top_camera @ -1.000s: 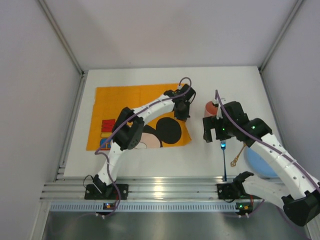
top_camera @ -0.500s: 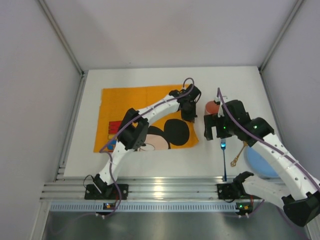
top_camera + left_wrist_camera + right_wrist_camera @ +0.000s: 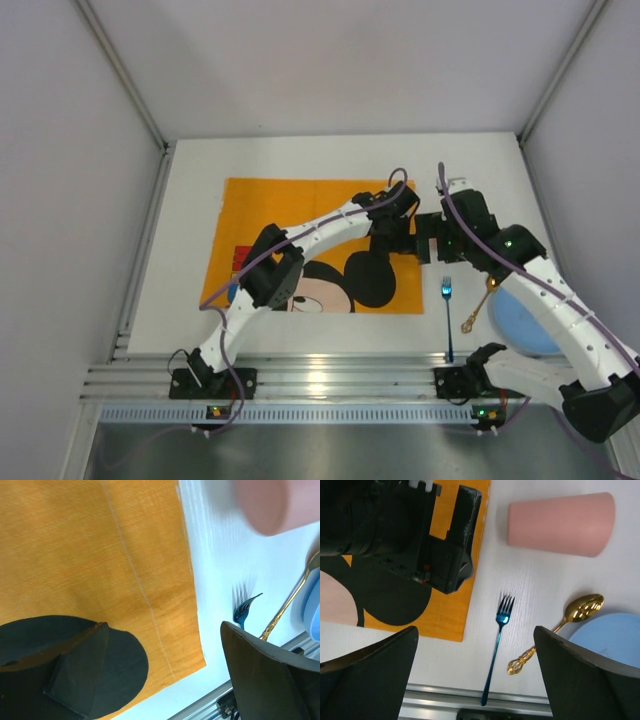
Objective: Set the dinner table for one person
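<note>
The white dinner table (image 3: 190, 300) carries an orange Mickey Mouse placemat (image 3: 300, 215). My left gripper (image 3: 393, 238) hovers over the mat's right part, near its right edge. Its jaws are open, and in the left wrist view (image 3: 165, 680) the mat's edge and the white table show between them. My right gripper (image 3: 432, 240) is right beside it, open and empty (image 3: 477, 680). A pink cup (image 3: 560, 524) is just right of the mat; the right arm hides it from above. A blue fork (image 3: 447, 315), a gold spoon (image 3: 478, 308) and a light blue plate (image 3: 525, 325) lie at the front right.
Silver rails (image 3: 320, 378) run along the table's near edge, and the fork's handle reaches them. Grey walls enclose the table on three sides. The two wrists are almost touching above the mat's right edge.
The left gripper dragged the placemat to the right, then opened and let it go. The right gripper shifted slightly back and right, and now covers the cup from above.
</note>
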You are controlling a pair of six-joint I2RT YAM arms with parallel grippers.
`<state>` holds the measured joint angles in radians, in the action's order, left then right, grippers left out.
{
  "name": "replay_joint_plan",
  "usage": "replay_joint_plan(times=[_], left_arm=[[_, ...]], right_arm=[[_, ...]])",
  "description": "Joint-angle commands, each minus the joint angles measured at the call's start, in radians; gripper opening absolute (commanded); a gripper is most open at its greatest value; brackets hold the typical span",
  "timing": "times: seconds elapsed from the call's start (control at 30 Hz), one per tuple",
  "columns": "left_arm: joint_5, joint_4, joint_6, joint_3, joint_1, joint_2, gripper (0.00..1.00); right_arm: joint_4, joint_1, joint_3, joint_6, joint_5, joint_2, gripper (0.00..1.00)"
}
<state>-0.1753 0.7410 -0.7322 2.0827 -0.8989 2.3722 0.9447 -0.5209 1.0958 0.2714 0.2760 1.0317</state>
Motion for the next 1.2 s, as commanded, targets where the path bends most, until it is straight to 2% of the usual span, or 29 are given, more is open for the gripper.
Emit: replay_joint_plan(times=[0.0, 0.17, 0.27, 0.4, 0.43, 0.5, 0.63, 0.8, 0.83, 1.0, 1.17], left_arm=[[0.062, -0.012, 0.007, -0.007, 0.015, -0.131, 0.98], [0.089, 0.020, 0.002, -0.007, 0.029, -0.183, 0.98], [0.120, 0.060, 0.022, -0.012, 0.037, -0.223, 0.98], [0.154, 0.096, 0.053, -0.035, 0.046, -0.289, 0.98], [0.155, 0.095, 0.056, -0.045, 0.049, -0.316, 0.98], [0.154, 0.098, 0.074, -0.081, 0.054, -0.353, 0.98], [0.160, 0.144, 0.129, -0.113, 0.057, -0.380, 0.98], [0.168, 0.133, 0.165, -0.268, 0.063, -0.465, 0.98], [0.160, 0.089, 0.163, -0.342, 0.063, -0.481, 0.98], [0.122, -0.017, 0.140, -0.533, 0.075, -0.553, 0.98], [0.080, -0.052, 0.140, -0.572, 0.083, -0.545, 0.97]], right_arm=[[-0.046, -0.004, 0.117, 0.014, 0.077, 0.022, 1.00], [-0.063, 0.012, 0.197, -0.001, 0.075, 0.096, 1.00], [-0.029, 0.053, 0.239, 0.028, 0.196, 0.152, 0.99], [-0.034, 0.240, 0.246, 0.093, 0.119, 0.218, 0.99], [-0.035, 0.319, 0.245, 0.112, 0.076, 0.261, 1.00], [-0.020, 0.399, 0.245, 0.192, -0.037, 0.312, 1.00], [-0.001, 0.652, 0.187, 0.343, -0.150, 0.436, 1.00], [-0.029, 0.824, 0.170, 0.347, -0.095, 0.513, 0.99], [-0.023, 0.841, 0.176, 0.329, -0.095, 0.519, 1.00], [-0.009, 0.883, 0.193, 0.267, -0.034, 0.519, 1.00], [-0.044, 0.897, 0.188, 0.212, -0.049, 0.515, 1.00]])
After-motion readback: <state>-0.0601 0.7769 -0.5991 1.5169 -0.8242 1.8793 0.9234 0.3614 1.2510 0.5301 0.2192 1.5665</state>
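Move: The pink cup lies on its side about 10 cm ahead of the right hand, 9 cm to its right and 12 cm below. The gold spoon is 4 cm back and 11 cm right of that hand, the fork 8 cm back and 3 cm right, the blue plate 7 cm back and 21 cm right, all some 16 cm down. From the left hand, the cloth's middle is about 21 cm left, 1 cm ahead and 2 cm below, and the cup 14 cm right, 4 cm ahead and 1 cm higher. The right hand, open and empty, first lifts and reaches forward about 5 cm, then swings over the cup to the right, ending some 22 cm right and 9 cm lower near the cup's open mouth, having turned about 60 degrees clockwise and tipped to point nearly straight down. Meanwhile the left hand, already open, rises about 12 cm off the cloth's right side, then moves left and a little back and sinks again, ending 14 cm to the left over the printed black ear, fingers still wide. ##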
